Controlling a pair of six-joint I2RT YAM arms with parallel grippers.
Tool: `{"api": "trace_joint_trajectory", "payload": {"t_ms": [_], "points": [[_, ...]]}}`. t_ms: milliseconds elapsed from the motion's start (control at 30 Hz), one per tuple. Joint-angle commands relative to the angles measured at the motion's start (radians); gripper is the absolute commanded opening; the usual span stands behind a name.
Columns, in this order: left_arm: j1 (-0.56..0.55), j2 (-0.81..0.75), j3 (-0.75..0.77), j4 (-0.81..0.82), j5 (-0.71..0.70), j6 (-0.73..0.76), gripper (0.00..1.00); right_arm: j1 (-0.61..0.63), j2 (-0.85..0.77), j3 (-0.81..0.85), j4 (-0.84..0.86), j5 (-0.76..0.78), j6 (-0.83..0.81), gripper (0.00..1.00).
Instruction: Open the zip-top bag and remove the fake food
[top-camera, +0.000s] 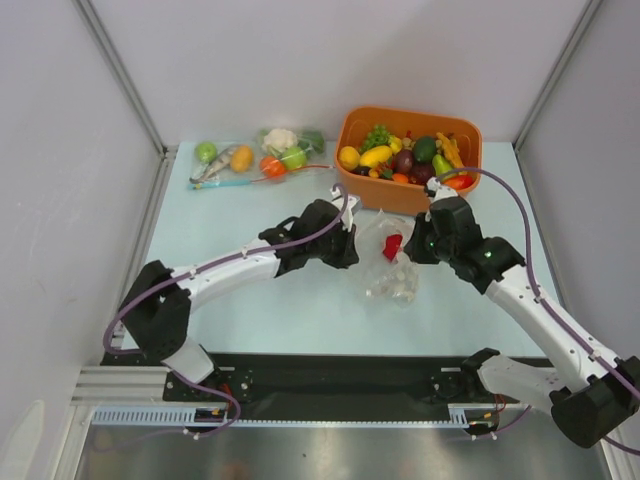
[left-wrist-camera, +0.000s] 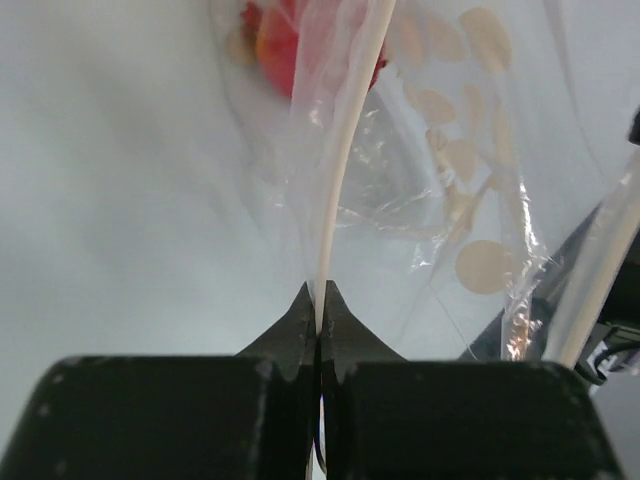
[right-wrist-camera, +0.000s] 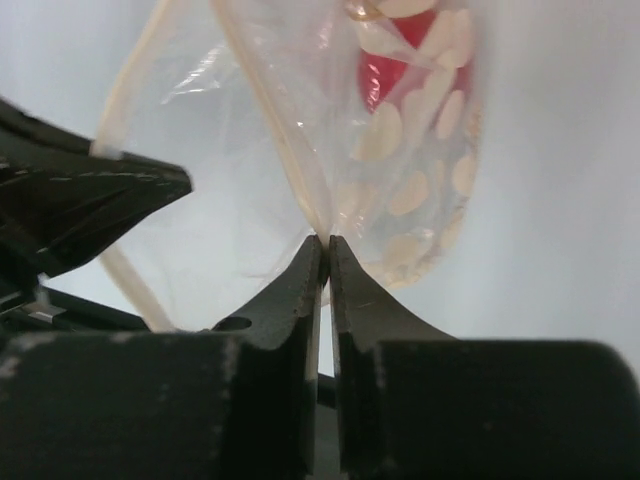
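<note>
The zip-top bag (top-camera: 392, 268) hangs crumpled over the table between my two arms, and a red piece of fake food (top-camera: 392, 246) shows inside it. My left gripper (top-camera: 352, 242) is shut on the bag's left edge. In the left wrist view its jaws (left-wrist-camera: 318, 298) pinch the pale zip strip (left-wrist-camera: 345, 150), with the red fruit (left-wrist-camera: 275, 40) beyond it. My right gripper (top-camera: 420, 246) is shut on the opposite edge. Its jaws (right-wrist-camera: 327, 242) clamp the clear plastic just below the red fruit (right-wrist-camera: 395, 65). The bag's mouth gapes between the two strips.
An orange basket (top-camera: 380, 196) full of plastic fruit and vegetables stands just behind the bag. Two other clear bags (top-camera: 250, 160) with food in them lie at the back left. Grey walls close in the table on three sides.
</note>
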Motion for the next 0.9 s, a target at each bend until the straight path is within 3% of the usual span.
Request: {"api": "trace_joint_trajectory", "payload": {"t_ms": [0, 100, 267, 467, 867], "points": [[-0.01, -0.084, 0.136, -0.187, -0.021, 0.03, 0.0, -0.031, -0.023, 0.104, -0.066, 0.026, -0.035, 0.12], [-0.025, -0.082, 0.229, -0.314, -0.052, 0.047, 0.0, -0.027, -0.015, 0.167, -0.094, 0.02, -0.084, 0.3], [-0.039, -0.036, 0.326, -0.431, -0.024, 0.054, 0.0, 0.043, -0.01, 0.313, -0.106, -0.008, -0.147, 0.43], [-0.057, -0.018, 0.34, -0.481, 0.006, 0.059, 0.0, 0.097, 0.013, 0.347, -0.034, -0.13, -0.168, 0.45], [-0.057, -0.056, 0.288, -0.415, 0.068, 0.034, 0.0, 0.099, 0.095, 0.064, 0.127, -0.23, -0.098, 0.43]]}}
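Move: The red food lies in the bag about 9 cm ahead of the right gripper, 4 cm to its left and some 14 cm below. From the left gripper, pinching the bag's other rim, the red food is about 8 cm ahead, 9 cm to the right and 8 cm below. The orange bin's middle is some 28 cm ahead of the right gripper, level with it sideways, about 13 cm below. Keep the bag's rim pinched in the left gripper and raise it about 7 cm, then draw it back some 4 cm, settling slightly lower. Open the right fingers nearly halfway to free their rim; carry that hand up about 12 cm and to the left, turning counter-clockwise, then drop it roughly 10 cm towards the bag's mouth, fingers still open. ##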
